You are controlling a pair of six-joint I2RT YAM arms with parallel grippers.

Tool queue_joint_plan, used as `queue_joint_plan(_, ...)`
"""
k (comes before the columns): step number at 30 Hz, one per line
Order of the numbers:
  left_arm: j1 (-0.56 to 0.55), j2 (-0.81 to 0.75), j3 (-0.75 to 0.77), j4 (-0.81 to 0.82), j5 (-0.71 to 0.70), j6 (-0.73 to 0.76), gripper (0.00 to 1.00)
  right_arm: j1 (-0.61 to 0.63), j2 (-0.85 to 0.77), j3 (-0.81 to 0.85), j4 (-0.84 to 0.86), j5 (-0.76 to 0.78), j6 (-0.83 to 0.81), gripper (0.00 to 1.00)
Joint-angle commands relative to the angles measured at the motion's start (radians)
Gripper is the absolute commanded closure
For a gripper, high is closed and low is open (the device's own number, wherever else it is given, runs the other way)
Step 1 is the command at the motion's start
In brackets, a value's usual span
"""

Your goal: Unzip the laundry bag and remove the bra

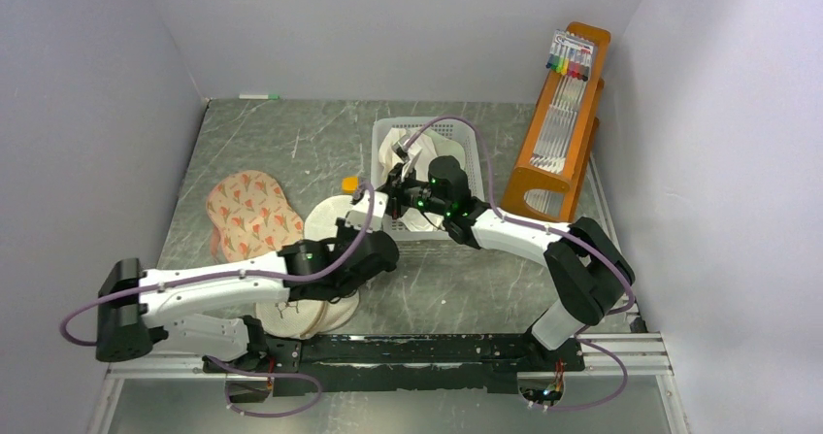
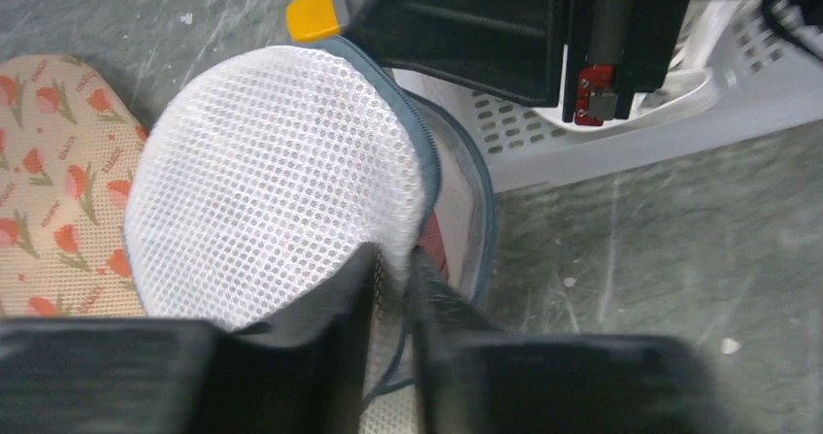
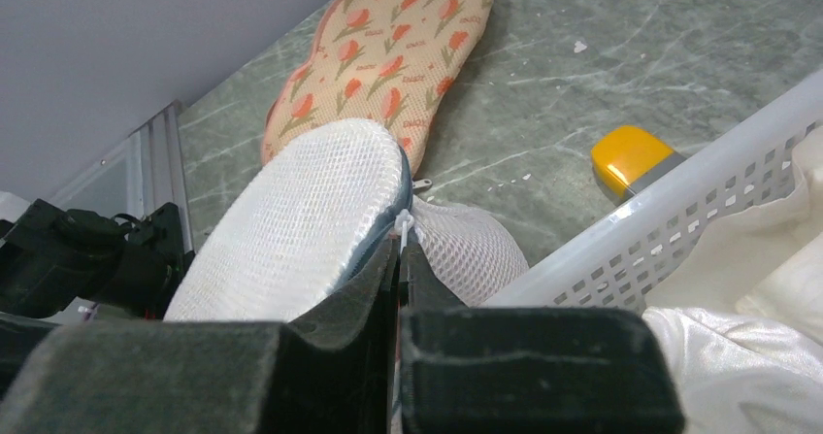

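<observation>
The white mesh laundry bag (image 1: 328, 222) stands on edge left of the basket. Its grey-blue zipper band is part open in the left wrist view (image 2: 272, 182). My left gripper (image 2: 393, 259) is shut on the mesh edge beside the opening; in the top view it (image 1: 351, 222) is at the bag's near right side. My right gripper (image 3: 400, 245) is shut on the white zipper pull at the bag's rim (image 3: 291, 220), and sits just right of the bag in the top view (image 1: 380, 199). Only a dark pink sliver of the bra (image 2: 434, 245) shows inside the opening.
A white plastic basket (image 1: 383, 133) holding white garments stands right behind the bag. A small yellow-and-grey object (image 1: 349, 183) lies beside it. A floral pad (image 1: 252, 211) lies left, a beige round pouch (image 1: 301, 316) lies under my left arm, and an orange rack (image 1: 563, 114) stands at the back right.
</observation>
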Motion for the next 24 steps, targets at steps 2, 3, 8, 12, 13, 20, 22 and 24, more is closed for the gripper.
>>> queue_joint_plan(2, -0.005, -0.144, -0.019, 0.064, -0.026, 0.174, 0.89, 0.002, 0.001, 0.015, 0.000, -0.036, -0.023, 1.00)
queue_joint_plan(3, -0.005, -0.170, -0.021, 0.095, -0.007, 0.244, 0.92, 0.002, 0.010, 0.021, 0.000, -0.059, -0.031, 1.00)
queue_joint_plan(8, -0.006, -0.243, -0.019, 0.175, 0.078, 0.539, 0.93, 0.002, 0.051, 0.051, 0.002, -0.161, -0.068, 1.00)
queue_joint_plan(12, -0.005, -0.305, -0.022, 0.214, 0.169, 0.733, 0.93, 0.001, 0.082, 0.086, -0.033, -0.172, -0.123, 1.00)
queue_joint_plan(13, -0.005, -0.322, -0.022, 0.222, 0.197, 0.766, 0.93, 0.002, 0.090, 0.098, -0.042, -0.185, -0.143, 1.00)
queue_joint_plan(20, -0.005, -0.422, -0.033, 0.263, 0.310, 0.967, 0.93, -0.015, 0.168, 0.213, -0.078, -0.348, -0.270, 1.00)
queue_joint_plan(22, -0.005, -0.433, -0.027, 0.265, 0.319, 0.998, 0.93, -0.015, 0.204, 0.259, -0.103, -0.389, -0.290, 1.00)
queue_joint_plan(24, -0.004, -0.434, -0.019, 0.274, 0.319, 1.014, 0.93, -0.016, 0.246, 0.292, -0.081, -0.424, -0.266, 1.00)
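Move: The lid's rim is right between the left fingertips, within a centimetre, at the side of the laundry bag. The pink bra lies inside the bag, some 8 cm below them and about 2 cm right. The right fingertips, still pinching the bag's white tab, have that rim about 8 cm back, 1 cm left and nearly level. From the left hand, the yellow tape measure is some 14 cm ahead, 3 cm left, and the basket 15 cm ahead, 16 cm right, both about 14 cm lower. Pinching the lid's rim as its half-closed fingers shut, the left hand lifts about 12 cm, swinging some 30 degrees clockwise while the fingertips tilt up. The right keeps its grip on the bag's white tab, eases back about a centimetre, then goes some 4 cm left while turning roughly 20 degrees counter-clockwise. ##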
